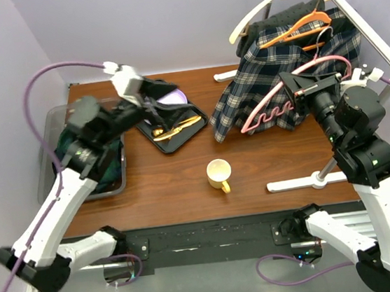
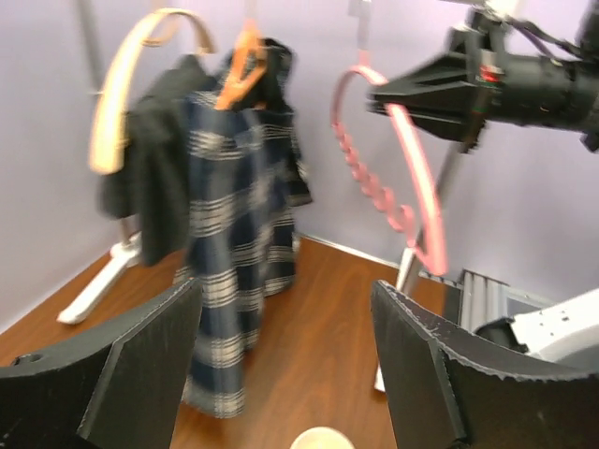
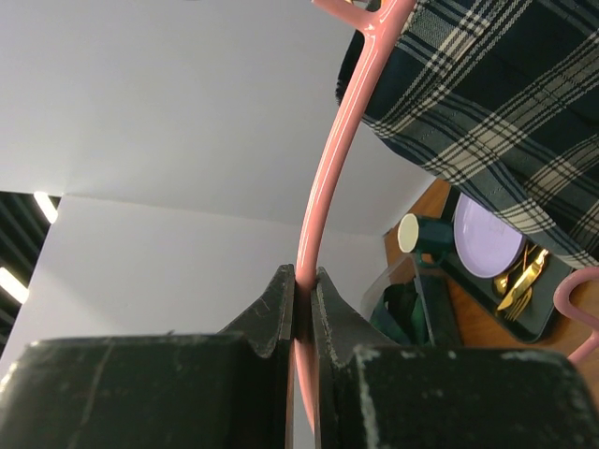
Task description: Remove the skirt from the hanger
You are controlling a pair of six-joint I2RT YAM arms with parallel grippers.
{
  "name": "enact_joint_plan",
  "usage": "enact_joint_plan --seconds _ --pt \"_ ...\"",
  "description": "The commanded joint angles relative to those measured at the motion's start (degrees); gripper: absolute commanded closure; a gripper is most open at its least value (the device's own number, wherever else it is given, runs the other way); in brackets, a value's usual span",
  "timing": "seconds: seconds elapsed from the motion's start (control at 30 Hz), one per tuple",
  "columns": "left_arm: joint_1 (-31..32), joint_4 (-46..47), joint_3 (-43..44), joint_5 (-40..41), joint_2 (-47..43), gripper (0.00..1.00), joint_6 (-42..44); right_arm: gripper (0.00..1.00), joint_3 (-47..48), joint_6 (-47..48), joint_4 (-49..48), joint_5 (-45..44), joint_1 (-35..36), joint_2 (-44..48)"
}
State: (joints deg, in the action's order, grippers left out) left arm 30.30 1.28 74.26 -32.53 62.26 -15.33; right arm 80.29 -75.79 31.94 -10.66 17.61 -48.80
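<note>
The plaid skirt (image 1: 257,75) (image 2: 234,215) (image 3: 496,103) hangs at the back right from an orange hanger (image 1: 301,28) (image 2: 239,70) on the rack. In front of it a bare pink hanger (image 1: 269,113) (image 2: 412,187) (image 3: 332,159) is held up in the air. My right gripper (image 1: 288,82) (image 3: 301,273) is shut on the pink hanger's thin rim. My left gripper (image 1: 166,105) (image 2: 285,285) is open and holds nothing. It hovers over the tray and points at the skirt from well to its left.
A yellow mug (image 1: 219,173) (image 2: 323,438) stands at the table's middle front. A dark tray (image 1: 191,126) holds a purple plate and gold cutlery. A bin (image 1: 118,186) with green cloth sits at left. A cream hanger (image 1: 270,3) with a dark garment (image 2: 150,187) shares the rack, whose white base (image 1: 305,181) lies at front right.
</note>
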Motion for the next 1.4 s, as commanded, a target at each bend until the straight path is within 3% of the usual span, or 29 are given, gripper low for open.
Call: enact_joint_plan --seconds 0.0,0.07,0.23,0.57,1.17,1.37 --pt "12.4 0.8 6.9 8.5 6.3 0.23 6.7 1.0 2.4 2.3 -5.4 -3.6 -0.2 -0.5" --pt "15.8 -1.1 9.9 11.9 8.7 0.23 8.8 1.0 2.8 2.9 -6.4 -5.3 -0.1 -0.4" --pt "17.0 -0.9 9.2 14.0 11.7 0.23 9.8 1.0 4.1 7.2 -9.1 -10.3 -0.1 -1.0" --pt "17.0 0.3 2.7 18.5 7.4 0.21 11.1 1.0 3.4 11.0 -14.3 -18.0 -0.1 -2.1" --pt "17.0 -0.5 0.1 21.5 5.5 0.21 11.9 1.0 4.7 6.4 -8.4 -22.7 -0.1 -2.6" --pt "17.0 -0.5 -0.3 21.6 4.8 0.2 12.3 0.93 4.4 4.6 -6.8 -23.4 -0.1 -2.4"
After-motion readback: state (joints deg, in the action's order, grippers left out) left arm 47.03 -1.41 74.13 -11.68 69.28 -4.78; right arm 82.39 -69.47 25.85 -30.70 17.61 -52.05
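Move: The pink hanger is still in my right hand. The stretch of rail its hook is bound for lies about 15 cm right, 6 cm ahead and 10 cm above that hand. The orange hanger hangs some 13 cm ahead, 1 cm right and a few centimetres higher. The plaid skirt is about 10 cm ahead, 5 cm left and 10 cm lower. From my empty left hand, that stretch of rail is roughly 45 cm right, 8 cm ahead and 11 cm up. I keep the pink hanger pinched in my right hand and carry it right about 6 cm, also forward and up, turning it some 20 degrees clockwise to bring its hook to the rail, then sink about a centimetre. My open left hand swings right towards the rack, eases back slightly and ends about 5 cm lower, touching nothing. ##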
